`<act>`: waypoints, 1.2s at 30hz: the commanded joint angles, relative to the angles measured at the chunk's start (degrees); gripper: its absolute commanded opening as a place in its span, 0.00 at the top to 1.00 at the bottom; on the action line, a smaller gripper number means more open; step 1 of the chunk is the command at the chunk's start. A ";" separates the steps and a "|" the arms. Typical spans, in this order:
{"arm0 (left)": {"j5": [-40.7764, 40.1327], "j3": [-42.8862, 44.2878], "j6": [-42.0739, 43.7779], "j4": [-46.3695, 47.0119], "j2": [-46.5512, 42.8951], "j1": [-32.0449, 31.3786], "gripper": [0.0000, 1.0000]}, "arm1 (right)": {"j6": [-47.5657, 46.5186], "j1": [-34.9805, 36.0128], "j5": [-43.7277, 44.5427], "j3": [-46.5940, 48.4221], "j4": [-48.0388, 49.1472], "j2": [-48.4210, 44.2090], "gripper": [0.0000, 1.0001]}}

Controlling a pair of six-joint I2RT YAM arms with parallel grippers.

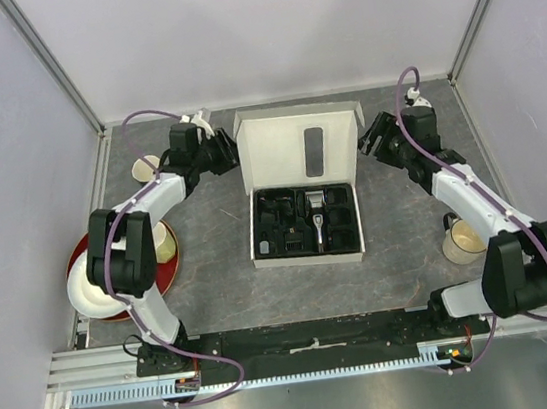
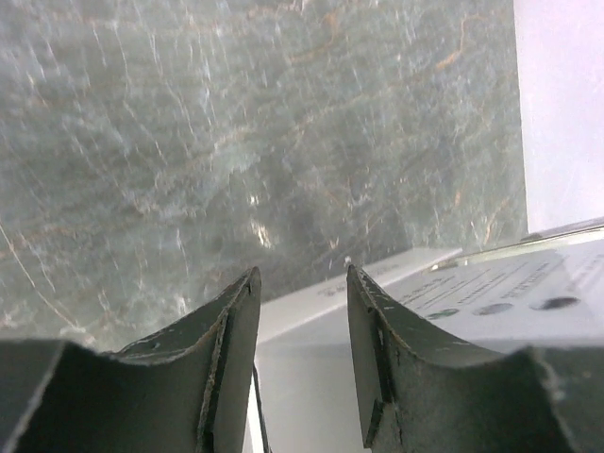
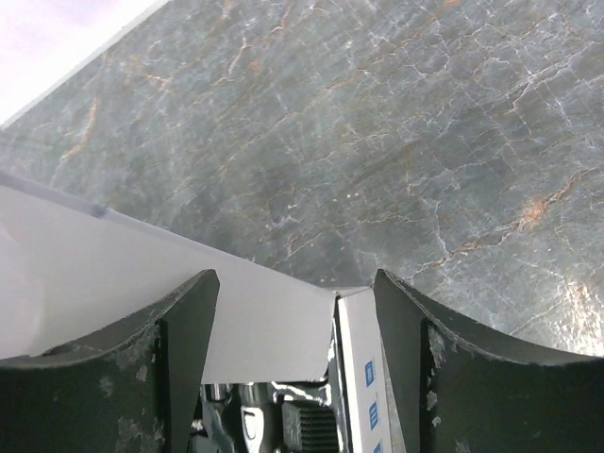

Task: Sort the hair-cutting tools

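Observation:
The hair-cutting tools lie in the black tray of an open white box (image 1: 258,252) at the table's middle. A silver-and-black clipper (image 1: 316,223) is in the centre, with black comb guards (image 1: 278,226) around it. The box lid (image 1: 281,148) stands flipped back. My left gripper (image 1: 225,152) is open at the lid's left edge, and the white lid (image 2: 311,377) shows between its fingers (image 2: 236,330). My right gripper (image 1: 374,139) is open at the lid's right edge. Between its fingers (image 3: 406,326) I see the lid flap (image 3: 264,326), the box side and part of the clipper (image 3: 250,423).
A cream mug (image 1: 147,168) stands behind the left gripper. Another mug (image 1: 163,241) sits on a red plate (image 1: 81,255) at the left, beside something white. A third mug (image 1: 460,240) is under the right arm. Walls enclose the table.

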 commanded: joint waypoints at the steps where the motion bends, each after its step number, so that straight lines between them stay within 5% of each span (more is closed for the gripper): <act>1: 4.31 -3.59 -2.10 3.69 -4.82 0.22 0.51 | 0.49 0.54 -3.61 -1.93 0.47 -6.63 0.25; 19: 5.11 -12.91 -6.14 1.42 -13.34 0.22 0.52 | 1.63 0.54 -5.55 -9.66 -5.06 -14.91 0.24; 29: -8.68 -16.69 -4.04 -6.67 -21.51 0.14 0.51 | 2.07 0.54 -3.97 -14.50 -7.09 -18.07 0.25; 36: -1.76 -20.64 -2.80 -3.78 -24.86 0.05 0.54 | 1.89 0.62 -4.66 -15.64 -7.00 -17.63 0.25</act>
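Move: The half-raised box lid stands between the two hands, its middle about 17 cm to the left hand's right, 2 cm back and 4 cm lower; from the right hand it is some 16 cm left, 3 cm back and 5 cm lower. The open tray lies about 17 cm back and 16 cm left of the right hand, 14 cm down, with the clipper in it only 12 cm left. The green mug stands 23 cm left of the left hand, about level with it. Both hands draw back together towards the robot by about 9 cm, part-open fingers still at the lid's two side edges, swinging the lid up and over its hinge towards the tray; neither gripper opens or closes. The right hand first rises a little, then sinks past its starting height as it comes over the hinge, while the left stays nearly level and late on eases some 3 cm to the left with a slight counter-clockwise turn. ##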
